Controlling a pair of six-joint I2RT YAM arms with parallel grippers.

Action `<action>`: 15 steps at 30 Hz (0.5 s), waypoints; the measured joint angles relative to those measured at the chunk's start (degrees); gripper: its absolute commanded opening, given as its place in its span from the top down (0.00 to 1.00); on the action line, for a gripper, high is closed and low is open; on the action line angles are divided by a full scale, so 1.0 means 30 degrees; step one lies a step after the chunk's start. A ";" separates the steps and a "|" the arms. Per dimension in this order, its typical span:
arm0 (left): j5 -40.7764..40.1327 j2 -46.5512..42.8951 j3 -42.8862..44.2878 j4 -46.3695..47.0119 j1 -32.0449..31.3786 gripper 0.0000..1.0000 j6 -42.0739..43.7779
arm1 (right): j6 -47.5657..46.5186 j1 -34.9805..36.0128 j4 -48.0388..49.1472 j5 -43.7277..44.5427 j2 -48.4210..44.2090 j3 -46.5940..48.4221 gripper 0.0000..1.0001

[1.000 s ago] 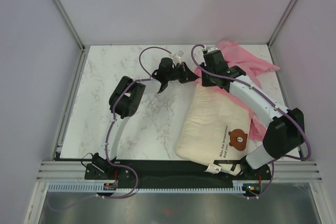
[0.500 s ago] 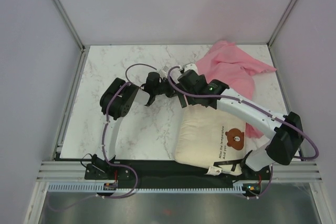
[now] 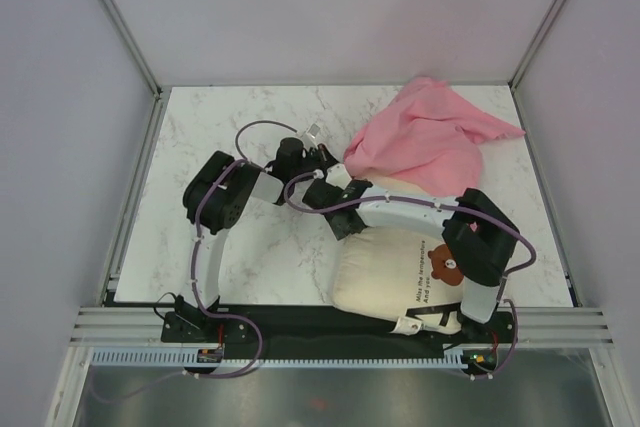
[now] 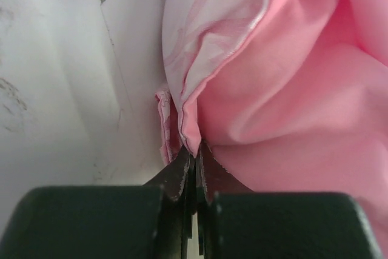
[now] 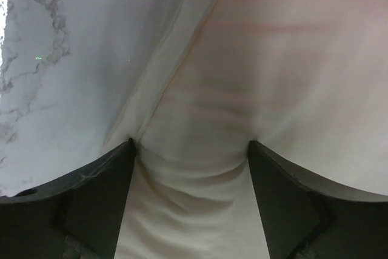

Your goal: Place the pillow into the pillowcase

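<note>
The cream pillow [image 3: 395,272], its bear face and dark text towards the right, lies at the table's near right. Its far end is under the pink pillowcase [image 3: 430,137], which spreads to the back right. My left gripper [image 3: 322,155] is shut on the pillowcase's left edge; in the left wrist view a fold of pillowcase [image 4: 273,89] runs into the closed left gripper [image 4: 194,153]. My right gripper [image 3: 347,227] is at the pillow's far left corner. In the right wrist view the right gripper [image 5: 191,150] stands open and pressed onto wrinkled pillow [image 5: 242,77] fabric.
The white marble table [image 3: 230,137] is enclosed by grey walls with metal frame posts [image 3: 125,37] at the back corners. The right arm's elbow [image 3: 480,237] hangs over the pillow. A black strip and rails run along the near edge [image 3: 330,332].
My right gripper let go of the pillowcase, opened, and swung near-left onto the pillow's corner. My left gripper drew back left with the pillowcase edge, and the case now drapes over the pillow's far end.
</note>
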 measured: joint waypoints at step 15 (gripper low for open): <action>-0.0765 -0.2033 -0.3490 0.1428 -0.0299 0.98 -0.0801 | -0.1370 -0.3920 0.0976 -0.0262 0.1049 0.2987 1.00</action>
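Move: The right fingers, wide open, already straddle the pillow's left edge, just below the hand point; the pillow's middle lies about 12 cm to the right and 7 cm back, 2 cm lower. The pillowcase mouth is roughly 13 cm ahead and 8 cm right of this hand. The left hand keeps the mouth's left corner pinched; from it, that pillow edge lies some 16 cm back and 2 cm right, about level in height. Shut the right gripper on the pillow's left edge as it sinks its last 1 cm, then draw the pinched edge forward about 8 cm, slightly right and finally up, towards the pillowcase mouth. Keep the left fingers closed on the mouth's corner and, after a small lift that settles back, bring it about 3 cm back and a little left, to meet the pillow. ##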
